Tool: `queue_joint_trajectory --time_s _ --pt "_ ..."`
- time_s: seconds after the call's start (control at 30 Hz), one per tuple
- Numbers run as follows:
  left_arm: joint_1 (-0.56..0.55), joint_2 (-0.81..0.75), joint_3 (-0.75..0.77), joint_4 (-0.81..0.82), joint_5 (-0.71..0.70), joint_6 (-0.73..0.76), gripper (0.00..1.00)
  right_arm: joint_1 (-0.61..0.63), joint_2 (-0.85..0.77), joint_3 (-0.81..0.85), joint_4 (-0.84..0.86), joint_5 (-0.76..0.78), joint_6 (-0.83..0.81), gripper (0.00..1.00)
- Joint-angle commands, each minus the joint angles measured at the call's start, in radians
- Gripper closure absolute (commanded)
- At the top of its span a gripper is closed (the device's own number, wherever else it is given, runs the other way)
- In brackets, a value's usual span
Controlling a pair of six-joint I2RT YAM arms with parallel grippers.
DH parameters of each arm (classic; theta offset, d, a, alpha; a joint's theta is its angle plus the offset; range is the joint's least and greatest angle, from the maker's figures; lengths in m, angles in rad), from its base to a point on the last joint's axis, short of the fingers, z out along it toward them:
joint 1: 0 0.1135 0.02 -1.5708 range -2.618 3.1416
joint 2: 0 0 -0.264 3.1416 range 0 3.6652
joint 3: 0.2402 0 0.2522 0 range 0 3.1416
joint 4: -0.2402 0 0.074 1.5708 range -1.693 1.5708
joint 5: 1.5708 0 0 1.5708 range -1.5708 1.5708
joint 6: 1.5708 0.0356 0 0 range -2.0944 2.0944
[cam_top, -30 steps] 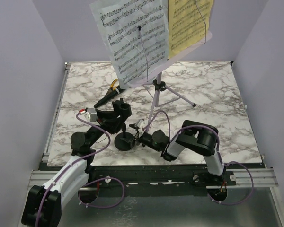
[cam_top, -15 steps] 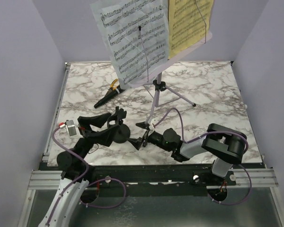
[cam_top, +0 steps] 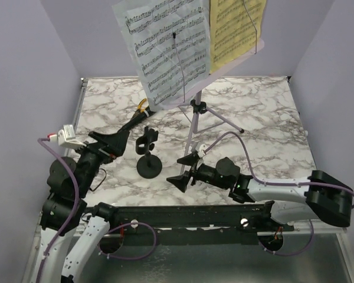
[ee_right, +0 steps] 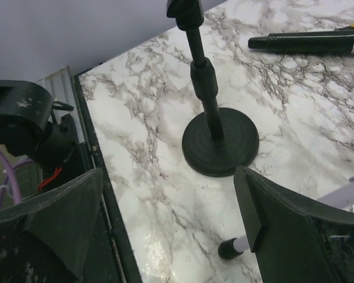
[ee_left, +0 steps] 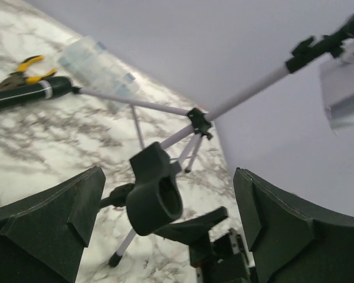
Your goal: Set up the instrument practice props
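The lilac music stand (cam_top: 252, 54) rises on its thin tripod (cam_top: 199, 107) at mid-table, carrying a white sheet-music page (cam_top: 165, 47) and a yellow one (cam_top: 233, 29). A black microphone (cam_top: 133, 122) lies flat to the tripod's left. The short mic stand (cam_top: 148, 169) stands upright on its round base, its clip (ee_left: 155, 191) empty. My left gripper (cam_top: 115, 147) is open, left of the mic stand and apart from it. My right gripper (cam_top: 180, 171) is open to its right, also clear of it. The base (ee_right: 220, 141) shows ahead of the right fingers.
Yellow-handled pliers (cam_top: 143, 106) lie beside the microphone's far end. A clear plastic box (ee_left: 94, 65) sits behind them near the back wall. One tripod foot (ee_right: 230, 247) rests close to my right finger. Lilac walls enclose the marble table (cam_top: 265, 135) on three sides.
Both grippers were at the mic stand, then opened and drew back, the left one leftward and the right one rightward. The mic stand now stands alone.
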Motion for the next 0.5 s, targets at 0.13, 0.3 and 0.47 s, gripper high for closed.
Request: queue_joint_trajectory --time_s 0.13,0.3,0.47 --pt "-0.002 0.476 0.323 -0.363 -0.27 0.141 0.01 0.005 -0.391 -0.083 -0.488 0.043 0.086 0.0" --pt "0.101 0.794 0.445 -0.307 -0.268 0.253 0.01 0.006 -0.628 -0.1 -0.708 0.146 0.185 0.01" --pt "0.305 1.194 0.57 -0.284 -0.06 0.302 0.01 0.005 -0.787 -0.114 -0.804 0.193 0.234 0.0"
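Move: The microphone lies on the table about 29 cm ahead of the left hand, nearly in line sideways (1 cm to its left), and 34 cm below. The pliers are some 5 cm beyond the microphone; the microphone stand's middle is roughly 7 cm ahead of the left hand, 7 cm to its right and 22 cm below. From the right hand the microphone is about 31 cm ahead, 21 cm left and 16 cm below. Open left hand reaches 16 cm forward, sinking and tipping down, towards the microphone; right withdraws 10 cm rightward. ##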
